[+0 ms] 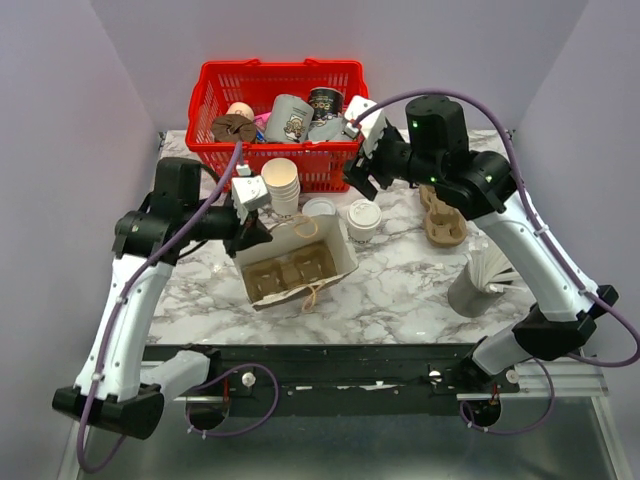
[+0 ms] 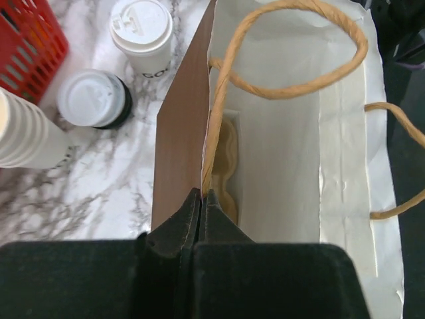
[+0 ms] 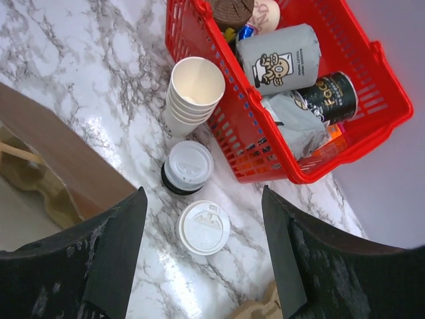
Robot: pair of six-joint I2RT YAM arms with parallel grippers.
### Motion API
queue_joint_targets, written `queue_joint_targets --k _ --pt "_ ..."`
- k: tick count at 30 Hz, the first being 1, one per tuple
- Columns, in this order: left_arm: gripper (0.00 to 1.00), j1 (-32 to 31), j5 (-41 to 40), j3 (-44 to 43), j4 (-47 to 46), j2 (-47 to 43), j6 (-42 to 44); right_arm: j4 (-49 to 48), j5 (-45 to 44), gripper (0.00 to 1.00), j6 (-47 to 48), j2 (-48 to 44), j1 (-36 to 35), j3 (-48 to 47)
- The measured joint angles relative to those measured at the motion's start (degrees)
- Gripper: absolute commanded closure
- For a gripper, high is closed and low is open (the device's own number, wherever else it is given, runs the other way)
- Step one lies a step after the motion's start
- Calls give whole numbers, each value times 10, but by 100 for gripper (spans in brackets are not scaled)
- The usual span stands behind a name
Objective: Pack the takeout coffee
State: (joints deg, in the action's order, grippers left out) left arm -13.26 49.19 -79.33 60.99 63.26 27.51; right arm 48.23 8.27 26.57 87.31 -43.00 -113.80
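Observation:
The takeout coffee (image 1: 363, 220) is a white paper cup with a white lid (image 3: 203, 227), upright on the marble right of the paper bag (image 1: 340, 250). My right gripper (image 1: 362, 165) hangs open above it; in the right wrist view the lidded cup shows between the spread fingers (image 3: 119, 252). My left gripper (image 2: 201, 196) is shut on the bag's upper wall edge (image 2: 179, 133), brown outside and white inside. The bag lies open with a pulp cup carrier (image 2: 229, 166) inside. In the left wrist view, the coffee (image 2: 141, 30) stands beyond the bag.
A black cup with a white lid (image 1: 320, 208) and a stack of nested paper cups (image 1: 281, 185) stand left of the coffee. The red basket (image 1: 215, 90) with mugs is behind. A spare pulp carrier (image 1: 443, 215) and a grey holder (image 1: 478, 285) sit at right.

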Motion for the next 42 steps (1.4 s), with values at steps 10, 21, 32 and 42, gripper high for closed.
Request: queue_joint_targets --k 10,21,32,42 --pt "100 -14 -57 62 61 -188 159 -24 -48 24 -20 -1 31 55" --pt "100 -18 -90 125 143 -327 324 -36 -57 24 -32 -7 37 86" --pt "100 4 -41 164 157 -429 428 -31 -13 24 -40 -37 37 163" --pt "100 37 25 159 166 -449 418 -11 1 0 -60 -17 44 231"
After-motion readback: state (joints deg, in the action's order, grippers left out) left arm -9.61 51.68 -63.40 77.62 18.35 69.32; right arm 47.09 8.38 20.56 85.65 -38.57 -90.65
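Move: The left hand, holding the paper bag by a handle, has the bag's body about 9 cm to its right and 15 cm below; the table's near edge lies some 19 cm back and 27 cm down. From the right hand, the lidded cup is about 4 cm ahead, 3 cm right and 33 cm below. The lid stack stands 11 cm left of that cup and 2 cm farther out, the paper cups 21 cm left and 8 cm farther. Back towards the table's near edge, about 15 cm and somewhat left, the left hand carries the bag by its handle, fingers still shut while the wrist swings them up some 50 degrees towards level. The right hand eases forward-right and down, pauses, then sinks faster and slightly back towards the lidded cup, about 15 cm lower in all, tipping its fingers down and opening them fully without touching it. ##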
